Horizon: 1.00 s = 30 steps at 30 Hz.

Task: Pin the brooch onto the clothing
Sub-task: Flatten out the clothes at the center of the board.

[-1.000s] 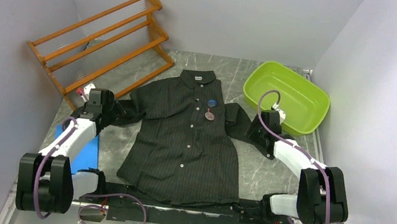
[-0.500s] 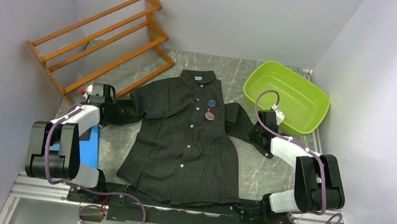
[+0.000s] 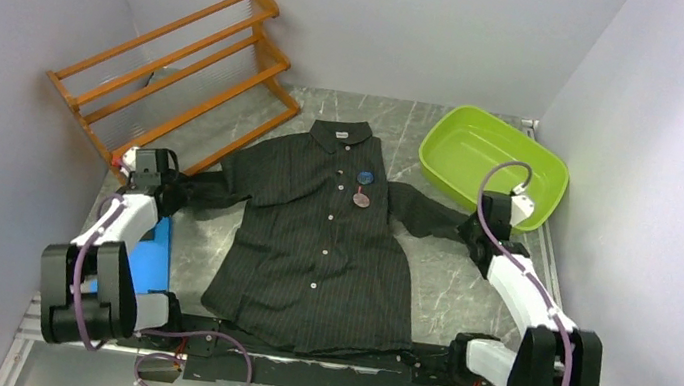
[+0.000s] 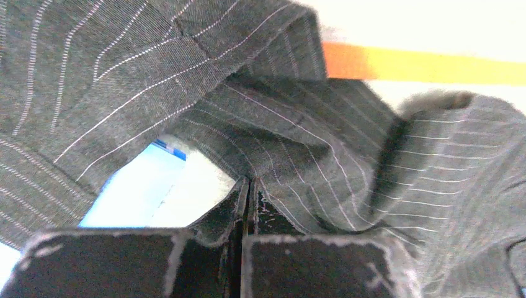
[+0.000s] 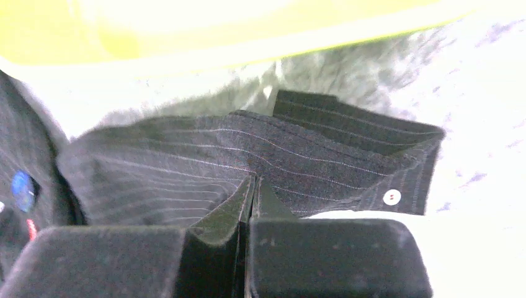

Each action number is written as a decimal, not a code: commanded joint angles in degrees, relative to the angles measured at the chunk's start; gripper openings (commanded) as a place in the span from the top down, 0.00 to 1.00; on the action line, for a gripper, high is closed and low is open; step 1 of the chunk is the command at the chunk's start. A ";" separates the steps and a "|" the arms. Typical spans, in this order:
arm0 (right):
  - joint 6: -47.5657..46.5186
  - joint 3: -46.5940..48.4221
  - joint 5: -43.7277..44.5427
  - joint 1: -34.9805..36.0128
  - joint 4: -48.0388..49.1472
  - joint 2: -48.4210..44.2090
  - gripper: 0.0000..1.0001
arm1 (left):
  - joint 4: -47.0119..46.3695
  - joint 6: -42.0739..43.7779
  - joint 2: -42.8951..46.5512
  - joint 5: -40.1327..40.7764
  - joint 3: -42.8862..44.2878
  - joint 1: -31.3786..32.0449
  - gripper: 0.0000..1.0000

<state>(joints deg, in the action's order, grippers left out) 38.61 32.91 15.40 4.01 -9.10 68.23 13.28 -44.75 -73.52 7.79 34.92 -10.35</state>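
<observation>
The clothing [image 3: 321, 241], a black pinstriped shirt, lies flat and face up in the middle of the table, sleeves spread to both sides. Two small things sit on its chest, a round blue one [image 3: 366, 176] and a pinkish-brown one [image 3: 360, 198]; which is the brooch I cannot tell. My left gripper [image 3: 171, 192] is shut on the left sleeve [image 4: 298, 143], the cloth bunched at its tips [image 4: 249, 183]. My right gripper [image 3: 470, 233] is shut on the right sleeve [image 5: 248, 155] near the buttoned cuff [image 5: 391, 197], pinching cloth at its tips [image 5: 254, 180].
A wooden rack [image 3: 179, 64] leans at the back left. A lime green tub [image 3: 493, 164] stands at the back right, just beyond the right gripper. A blue flat piece [image 3: 147, 257] lies under the left arm. Grey walls close in on both sides.
Both grippers have shut on the sleeve ends and moved outward. The right sleeve, folded before, now stretches toward the tub; the left sleeve is drawn out to the left.
</observation>
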 commanded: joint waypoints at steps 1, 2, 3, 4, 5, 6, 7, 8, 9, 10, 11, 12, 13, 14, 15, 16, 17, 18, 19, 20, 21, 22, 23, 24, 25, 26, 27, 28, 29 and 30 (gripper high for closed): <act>1.80 -0.79 6.31 -2.70 -2.34 -7.91 1.00 | 1.08 -3.85 7.68 0.10 -1.13 -1.91 0.97; 2.12 -0.90 6.77 -3.07 -2.65 -9.34 1.00 | 1.32 -4.38 9.42 0.91 -1.49 -2.09 0.97; 2.59 -0.99 7.16 -3.46 -3.07 -10.83 1.00 | 1.79 -5.04 11.52 2.21 -1.83 -2.34 0.97; 2.94 -1.09 7.50 -3.81 -3.53 -11.67 1.00 | 2.28 -5.69 12.93 2.89 -2.13 -2.62 0.97; 3.41 -1.13 7.95 -3.83 -3.93 -12.48 1.00 | 2.98 -6.10 14.18 3.30 -2.25 -3.03 0.97; 3.68 -1.31 8.32 -4.58 -4.38 -13.07 1.00 | 3.88 -6.43 15.22 3.77 -2.24 -3.58 0.97; 3.93 -1.49 8.84 -5.47 -4.82 -13.52 1.00 | 5.10 -6.65 16.20 4.21 -2.04 -4.05 0.97; 4.21 -1.52 9.52 -5.98 -5.35 -13.96 1.00 | 6.28 -6.71 17.17 4.65 -1.74 -4.52 0.97; 4.34 -1.53 10.35 -6.33 -5.90 -14.30 1.00 | 7.45 -6.97 18.07 5.20 -1.35 -5.02 0.97; 4.34 -1.48 11.28 -6.71 -6.42 -14.72 1.00 | 8.46 -7.08 18.91 5.82 -1.13 -5.52 0.97; 4.32 -1.33 12.19 -7.06 -6.91 -15.19 1.00 | 9.34 -7.22 19.80 6.32 -0.90 -6.05 0.97; 4.24 -1.12 13.14 -7.26 -7.26 -15.72 1.00 | 10.48 -7.41 20.80 6.74 -0.59 -6.91 0.98; 4.13 -0.86 13.88 -7.34 -7.65 -16.37 1.00 | 11.46 -7.38 21.72 7.12 -0.28 -7.49 0.97; 4.27 -0.52 14.62 -7.45 -8.40 -16.76 1.00 | 12.29 -7.35 22.81 7.43 0.04 -8.10 0.97; 4.27 -0.34 15.15 -7.44 -8.83 -17.10 1.00 | 12.97 -7.10 23.33 7.66 0.39 -8.68 0.97; 4.22 -0.24 15.53 -7.48 -9.17 -17.63 1.00 | 13.75 -6.64 24.10 8.12 0.74 -9.21 0.97; 4.24 -0.17 15.96 -7.44 -9.48 -17.95 1.00 | 14.43 -6.28 24.35 8.85 1.30 -9.79 0.97; 4.29 -0.22 16.45 -7.46 -9.68 -18.34 1.00 | 15.09 -6.00 24.51 9.37 1.80 -10.37 0.97; 4.40 -0.15 16.94 -7.52 -9.77 -18.53 1.00 | 15.64 -5.63 24.54 9.76 2.41 -11.04 0.97; 4.77 -0.03 17.68 -7.53 -10.10 -18.71 1.00 | 16.12 -5.31 24.36 9.93 2.90 -11.70 0.97; 5.07 0.09 18.44 -7.60 -10.47 -18.90 1.00 | 16.49 -5.02 24.24 9.99 3.36 -12.37 0.97; 5.55 0.24 19.37 -7.71 -11.00 -19.18 1.00 | 16.77 -4.74 24.07 9.89 3.78 -13.13 0.97; 6.23 0.37 20.53 -7.82 -11.55 -19.49 1.00 | 17.03 -4.46 23.92 9.59 4.02 -13.91 0.98; 6.92 0.48 21.42 -7.90 -11.85 -19.85 0.99 | 17.39 -4.28 23.74 9.22 4.35 -14.71 0.97; 7.75 0.61 22.28 -7.98 -12.27 -20.15 0.98 | 17.74 -4.14 23.54 8.81 4.57 -15.46 0.97; 8.93 0.85 23.05 -7.99 -12.82 -20.41 0.97 | 17.89 -3.88 23.45 8.28 4.75 -16.09 0.97; 9.66 1.15 23.32 -7.98 -13.08 -20.56 0.97 | 18.15 -3.80 23.48 7.97 4.85 -16.58 0.97; 10.06 1.42 23.14 -8.09 -13.03 -20.62 0.95 | 18.51 -3.86 23.57 7.99 4.94 -16.85 0.97; 9.53 1.73 22.29 -8.09 -12.53 -20.56 0.93 | 18.72 -3.70 23.70 7.98 5.10 -17.00 0.94; 8.87 2.17 21.28 -8.06 -12.26 -20.55 0.91 | 18.86 -3.30 23.86 7.69 5.43 -17.01 0.86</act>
<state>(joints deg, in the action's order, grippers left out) 46.09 31.88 34.76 -3.73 -21.41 48.64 30.52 -49.60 -50.13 14.90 37.63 -26.39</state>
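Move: My left hand pinches one sleeve: the blue sheet it heads over lies some 16 cm back and 7 cm left, 4 cm below; the wooden rack is about 20 cm ahead, 2 cm left. My right hand holds the other: the rail on that side is roughly level, 18 cm right, the green basket about 18 cm ahead, 3 cm right. The brooch sits 8 cm ahead of both hands, about 47 cm right of my left and 29 cm left of my right. Keeping both sleeves pinched, I lift and spread my hands, then draw them back while still spreading. My left goes about 8 cm up, 8 cm left and 7 cm back over the blue sheet, turning some 25 degrees counter-clockwise; my right goes 9 cm right towards the rail, 6 cm up and 5 cm back, turning clockwise. Both sets of fingertips tip up slightly. ##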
